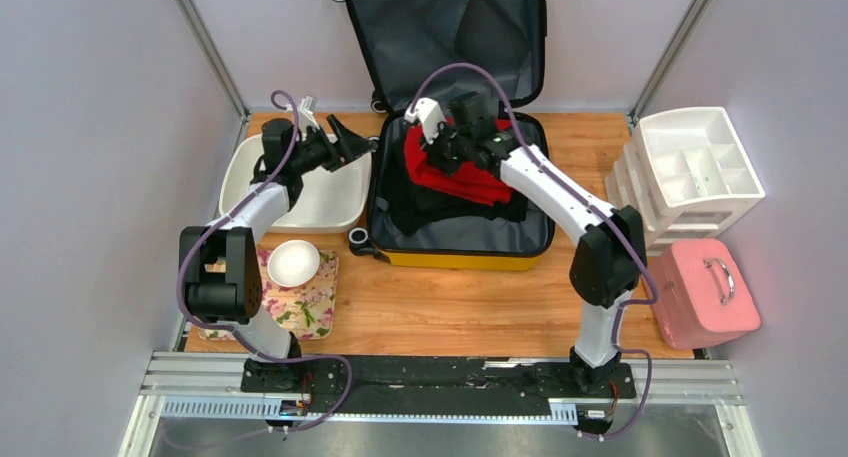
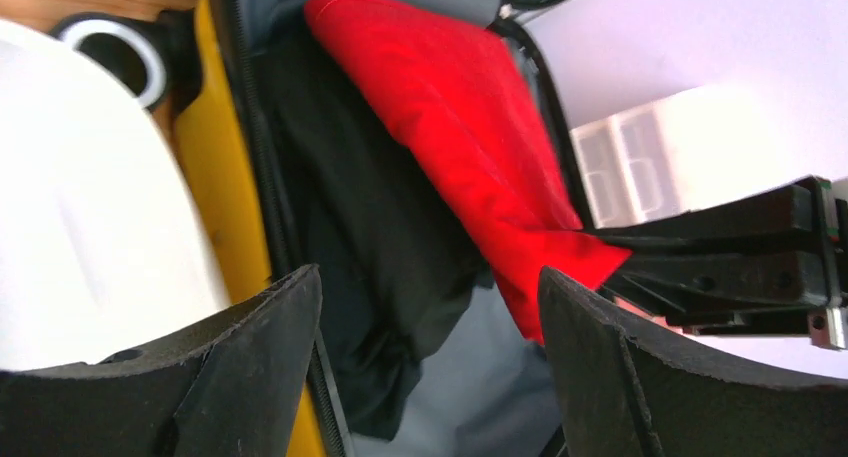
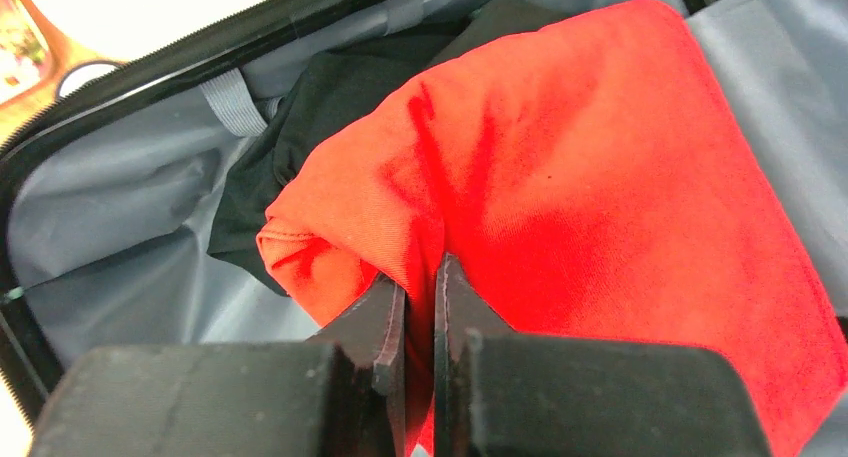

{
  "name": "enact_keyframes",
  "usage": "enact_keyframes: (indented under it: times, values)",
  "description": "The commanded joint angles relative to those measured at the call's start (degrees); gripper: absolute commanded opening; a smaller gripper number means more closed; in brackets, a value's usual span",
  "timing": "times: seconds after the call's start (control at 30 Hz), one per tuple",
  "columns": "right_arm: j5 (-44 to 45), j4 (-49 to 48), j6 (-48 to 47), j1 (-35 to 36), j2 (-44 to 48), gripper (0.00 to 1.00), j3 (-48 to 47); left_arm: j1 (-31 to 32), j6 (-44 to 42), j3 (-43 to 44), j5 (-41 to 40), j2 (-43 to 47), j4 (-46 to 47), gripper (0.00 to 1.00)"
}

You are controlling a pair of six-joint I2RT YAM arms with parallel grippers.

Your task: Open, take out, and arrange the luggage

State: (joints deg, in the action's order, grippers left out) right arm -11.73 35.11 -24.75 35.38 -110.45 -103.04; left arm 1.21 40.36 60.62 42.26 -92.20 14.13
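The yellow luggage [image 1: 460, 259] lies open on the table, its grey-lined lid [image 1: 450, 27] standing up at the back. Inside lie a red cloth [image 1: 455, 177] and black clothes [image 1: 420, 209]. My right gripper [image 3: 420, 277] is shut on a pinched fold of the red cloth [image 3: 600, 177], over the back of the case [image 1: 462, 137]. Beside the luggage's left edge, over the white tub [image 1: 330, 202], my left gripper [image 1: 350, 142] stands open and holds nothing. The left wrist view looks between its fingers [image 2: 270, 347] at the red cloth [image 2: 460, 137] and the yellow shell [image 2: 225, 177].
A white bowl [image 1: 293, 262] sits on a flowered mat [image 1: 300, 302] at the front left. A white drawer organiser [image 1: 690, 172] and a small pink case [image 1: 705, 292] stand at the right edge. Grey walls close in both sides.
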Motion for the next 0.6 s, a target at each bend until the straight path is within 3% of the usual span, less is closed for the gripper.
enact_keyframes:
  times: [0.0,0.17,0.33,0.57]
  values:
    - [-6.3,-8.4,5.4,-3.0,8.5,0.00,4.3,3.3,15.8,2.0,-2.4,-3.6,13.3,0.87]
    - [-8.8,-9.9,7.3,-2.9,10.3,0.00,5.8,7.4,22.8,6.3,-3.2,-9.4,14.7,0.87]
    - [-9.5,-10.4,7.8,-2.6,11.0,0.00,7.3,9.9,27.5,5.1,-4.5,-11.0,17.1,0.87]
    - [-11.8,-10.5,7.4,-0.2,12.4,0.00,8.4,12.3,28.9,4.8,-4.6,-12.9,18.2,0.87]
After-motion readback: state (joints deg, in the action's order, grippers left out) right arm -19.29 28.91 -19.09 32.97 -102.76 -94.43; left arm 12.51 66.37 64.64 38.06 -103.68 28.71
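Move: The red cloth, its left end bunched up in the right fingers, has its middle roughly 19 cm to the right of the left hand, about level fore-and-aft and some 8 cm below. The black cloth under it lies about 16 cm right of the left hand, 6 cm back and 12 cm lower; the white tub is about 10 cm to the left hand's left, 18 cm down. From the right hand, the red cloth's middle is about 6 cm right, 3 cm ahead and 6 cm lower. The left hand, fingers staying wide open, sweeps about 10 cm to the right from above the white tub over the suitcase's left side towards the red cloth's left edge, easing off as it nears and rolling some 20 degrees about its fingers so that its left side dips. Meanwhile the right hand keeps its pinch on the cloth's bunched end, lifting it about 4 cm and drifting slightly left, then sinking back nearly half of that while drawing a little back towards the base. ##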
